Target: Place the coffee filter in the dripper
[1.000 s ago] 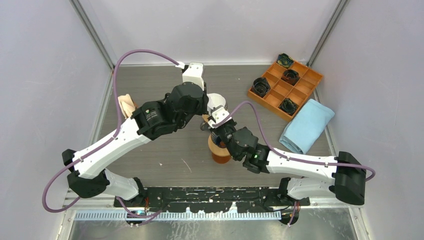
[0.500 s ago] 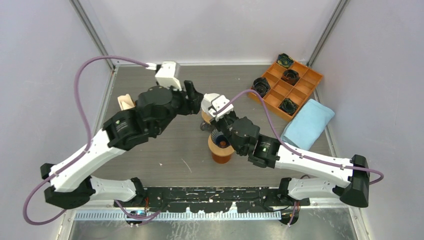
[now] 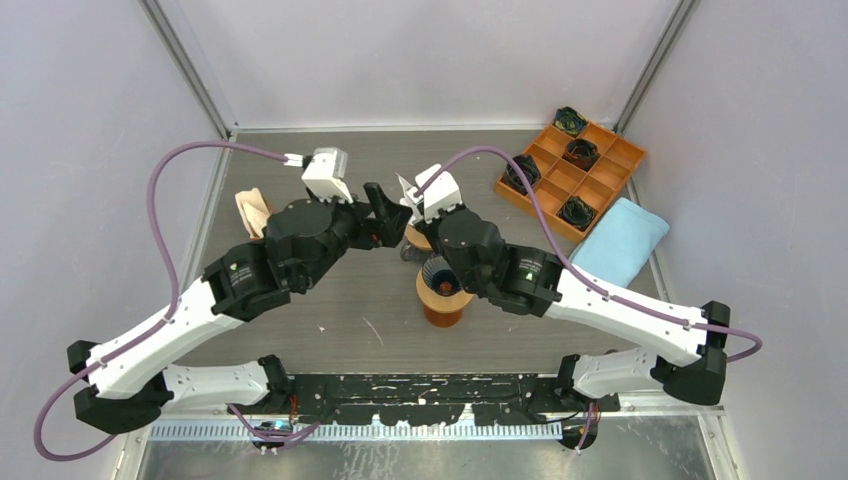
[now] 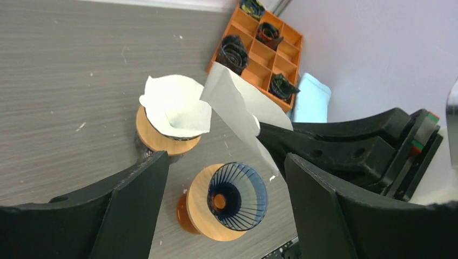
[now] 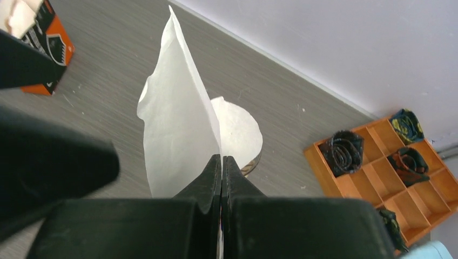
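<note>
The coffee filter (image 5: 178, 124), a folded white paper cone, stands upright with its lower edge pinched in my right gripper (image 5: 221, 157), which is shut on it. From above, the filter (image 3: 408, 189) shows just behind the right wrist. The dripper (image 3: 443, 290), a blue ribbed glass cone in a wooden collar on an amber base, stands nearer the arms with nothing in it. My left gripper (image 4: 226, 158) is open and holds nothing; the dripper (image 4: 237, 195) shows between and below its fingers, and the filter (image 4: 232, 102) hangs above and to the right.
A second wooden-collared dripper (image 4: 173, 116) holding a white filter stands just behind the empty one. An orange compartment tray (image 3: 570, 165) with dark rolled items sits at the back right, beside a blue cloth (image 3: 613, 248). An orange box of filters (image 3: 252, 208) is at the left.
My left gripper has opened wide and shifted slightly to the left. My right gripper has risen a little with the filter shut in it.
</note>
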Tool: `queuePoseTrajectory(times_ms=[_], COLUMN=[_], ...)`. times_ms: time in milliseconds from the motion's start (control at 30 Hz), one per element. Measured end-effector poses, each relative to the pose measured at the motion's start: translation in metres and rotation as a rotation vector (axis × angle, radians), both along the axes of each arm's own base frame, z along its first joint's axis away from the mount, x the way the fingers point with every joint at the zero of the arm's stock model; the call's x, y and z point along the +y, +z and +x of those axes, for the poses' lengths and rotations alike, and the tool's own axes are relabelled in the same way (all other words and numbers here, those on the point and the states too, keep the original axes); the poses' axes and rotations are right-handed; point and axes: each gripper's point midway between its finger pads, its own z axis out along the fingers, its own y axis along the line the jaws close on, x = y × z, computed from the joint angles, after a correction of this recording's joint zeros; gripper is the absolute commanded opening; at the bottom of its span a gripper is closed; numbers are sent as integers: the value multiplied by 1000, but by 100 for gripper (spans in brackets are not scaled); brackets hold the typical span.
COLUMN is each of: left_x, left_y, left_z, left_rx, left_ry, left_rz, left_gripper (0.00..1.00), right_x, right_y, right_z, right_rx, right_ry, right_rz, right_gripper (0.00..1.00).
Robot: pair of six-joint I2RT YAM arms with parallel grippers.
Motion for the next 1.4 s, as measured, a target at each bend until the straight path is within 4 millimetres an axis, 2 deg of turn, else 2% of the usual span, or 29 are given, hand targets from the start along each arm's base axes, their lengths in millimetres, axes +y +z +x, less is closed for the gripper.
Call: queuePoseTrajectory(times_ms=[100,300,633,967,1200,1400], left_x=[-10,-21,-31,-23,-12,-7], left_y=[-12,-19,-44,-52,-55,-58], left_z=[0,3,13,19,18,16], left_rx=[30,48,82,91,102,117], left_ry=[-23,-32,-14,20,36,36], left_rz=[-1,-21,38,66,77,89], left_gripper=[82,81,72,61,57,54], right_x=[0,-4,-6,-5,-5,-12], right_y=[-8,-17,-10,-6,-4,0], right_z=[1,-1,-4,-9,-14,-18], right_rx=[40,90,123,164,205,247], right_ry=[-23,-53,-69,-75,-63,-68], right_rz=[-30,-52,-4,64,133,209], right_gripper=[1,1,1,1,1,1])
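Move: The filter that the right hand still pinches lies about 5 cm ahead of the left hand, some 3 cm to its right and 4 cm lower. Below, the empty blue dripper is roughly 1 cm back, 7 cm right and 26 cm down from the left hand; the other dripper, already lined, is about 9 cm ahead, 5 cm right and 24 cm down. From the right hand, the blue dripper lies some 4 cm back, 3 cm left and 21 cm down. Downwards, about 6 cm and a little forward, the left hand comes to the filter's free side, swinging some 3 cm right and then most of the way back left as its wide-open fingers narrow partway around the paper. The right hand keeps its pinch, eases back about 2 cm and slightly right after a small dip, and tips its fingers down some 15 degrees while its left side rises. ##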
